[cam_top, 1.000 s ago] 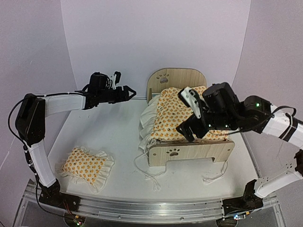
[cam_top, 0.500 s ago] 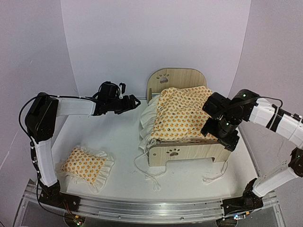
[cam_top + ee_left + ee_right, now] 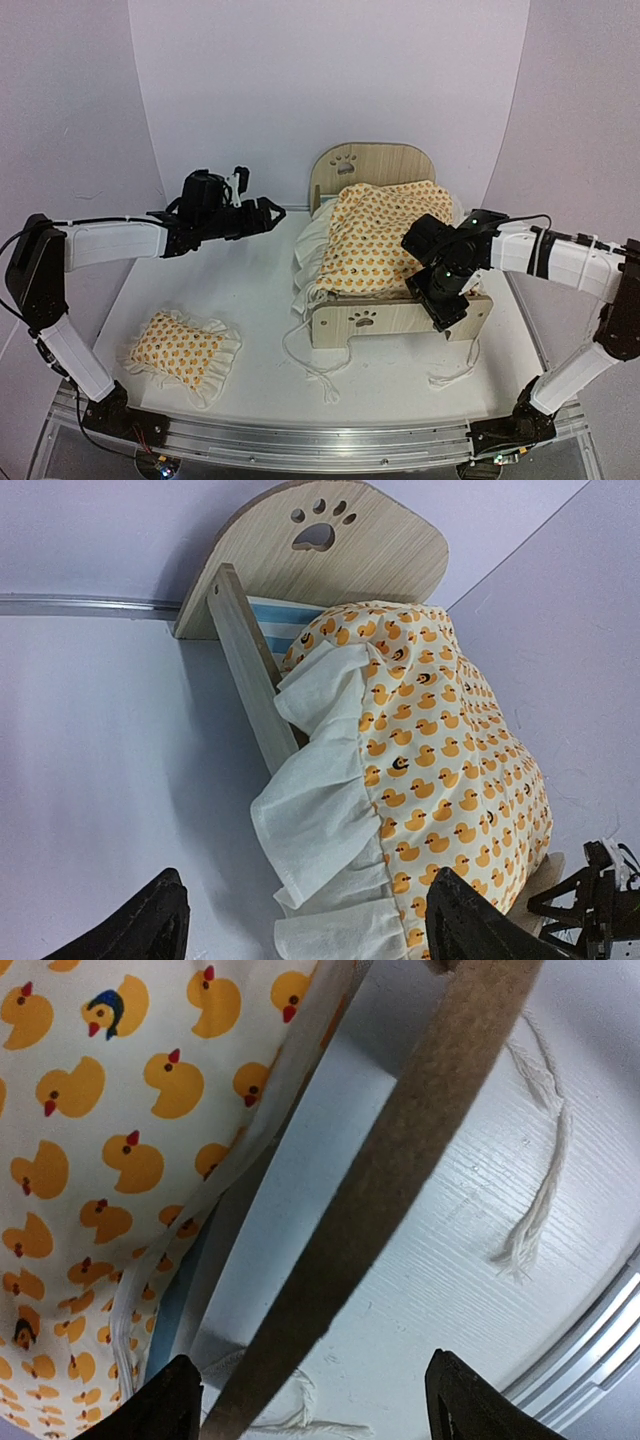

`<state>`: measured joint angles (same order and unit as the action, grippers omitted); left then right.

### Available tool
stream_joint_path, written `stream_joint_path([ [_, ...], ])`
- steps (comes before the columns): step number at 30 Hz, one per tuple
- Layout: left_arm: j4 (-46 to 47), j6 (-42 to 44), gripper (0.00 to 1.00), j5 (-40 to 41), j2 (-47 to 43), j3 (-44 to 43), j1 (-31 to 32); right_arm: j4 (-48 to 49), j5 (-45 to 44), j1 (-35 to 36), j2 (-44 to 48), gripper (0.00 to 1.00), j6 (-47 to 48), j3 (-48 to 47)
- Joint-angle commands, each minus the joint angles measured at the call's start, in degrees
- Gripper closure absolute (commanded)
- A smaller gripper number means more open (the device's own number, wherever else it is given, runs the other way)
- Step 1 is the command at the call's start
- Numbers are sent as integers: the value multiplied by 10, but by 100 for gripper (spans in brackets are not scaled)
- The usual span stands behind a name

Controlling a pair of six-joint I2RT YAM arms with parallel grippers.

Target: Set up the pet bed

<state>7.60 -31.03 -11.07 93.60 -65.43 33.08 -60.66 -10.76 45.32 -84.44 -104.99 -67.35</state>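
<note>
The pet bed stands right of centre, a plywood frame with paw cutouts in its headboard and its footboard. An orange duck-print ruffled blanket covers it, and a strip of the striped mattress shows near the headboard. My right gripper is open over the footboard's right end, and the board's top edge runs between its fingers, touching neither. My left gripper hovers open to the left of the bed, facing the blanket's white ruffle with nothing held.
A matching ruffled pillow lies at the front left of the table. White cords trail on the table in front of the footboard, and another cord lies by its right end. Curved white walls close in behind and beside.
My right gripper has come down from above the blanket to the footboard's right end, and its jaws have narrowed a little. The left gripper shifted slightly and stays open.
</note>
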Motion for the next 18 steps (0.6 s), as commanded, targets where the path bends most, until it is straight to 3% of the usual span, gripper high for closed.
stream_joint_path([
  [1, 24, 19, 19, 15, -38, 22, 3, 26, -28, -4, -11, 25, -18, -27],
  [5, 24, 17, 19, 15, -52, 33, 4, -7, -49, -4, 0, 27, -30, -32],
  [8, 24, 16, 19, 10, -50, 30, 6, 29, -5, -7, -6, 38, -57, 10],
  [13, 24, 22, 19, 12, -70, 39, 6, 56, -1, -12, -37, 43, -39, 10],
  [16, 23, 29, 19, 23, -89, 49, 6, 48, -18, -13, -35, 57, -8, 6],
  [18, 23, 36, 19, 32, -99, 56, 6, 33, -26, -13, -27, 72, 22, 13],
])
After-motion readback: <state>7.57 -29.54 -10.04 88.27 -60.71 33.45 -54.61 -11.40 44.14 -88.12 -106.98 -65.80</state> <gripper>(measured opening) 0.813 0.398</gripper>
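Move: My right hand points down just above the bed's footboard, whose rim runs left-right about 2 cm ahead of the fingers and some 3 cm below. The duck-print bedding is centred roughly 20 cm ahead and 12 cm left, at about rim height; a tie cord lies on the table about 6 cm back, 4 cm right and 12 cm down. From my left hand that stretch of rim is roughly 17 cm back, 37 cm right and 13 cm below. I ease my right hand forward and down, about 2 cm each way in small uneven steps, so my fingers straddle the footboard's rim, one on the bedding side and one outside. On the way I close them from wide open to under half, without shutting them fully. My empty left hand stays open and drifts back about 2 cm. ##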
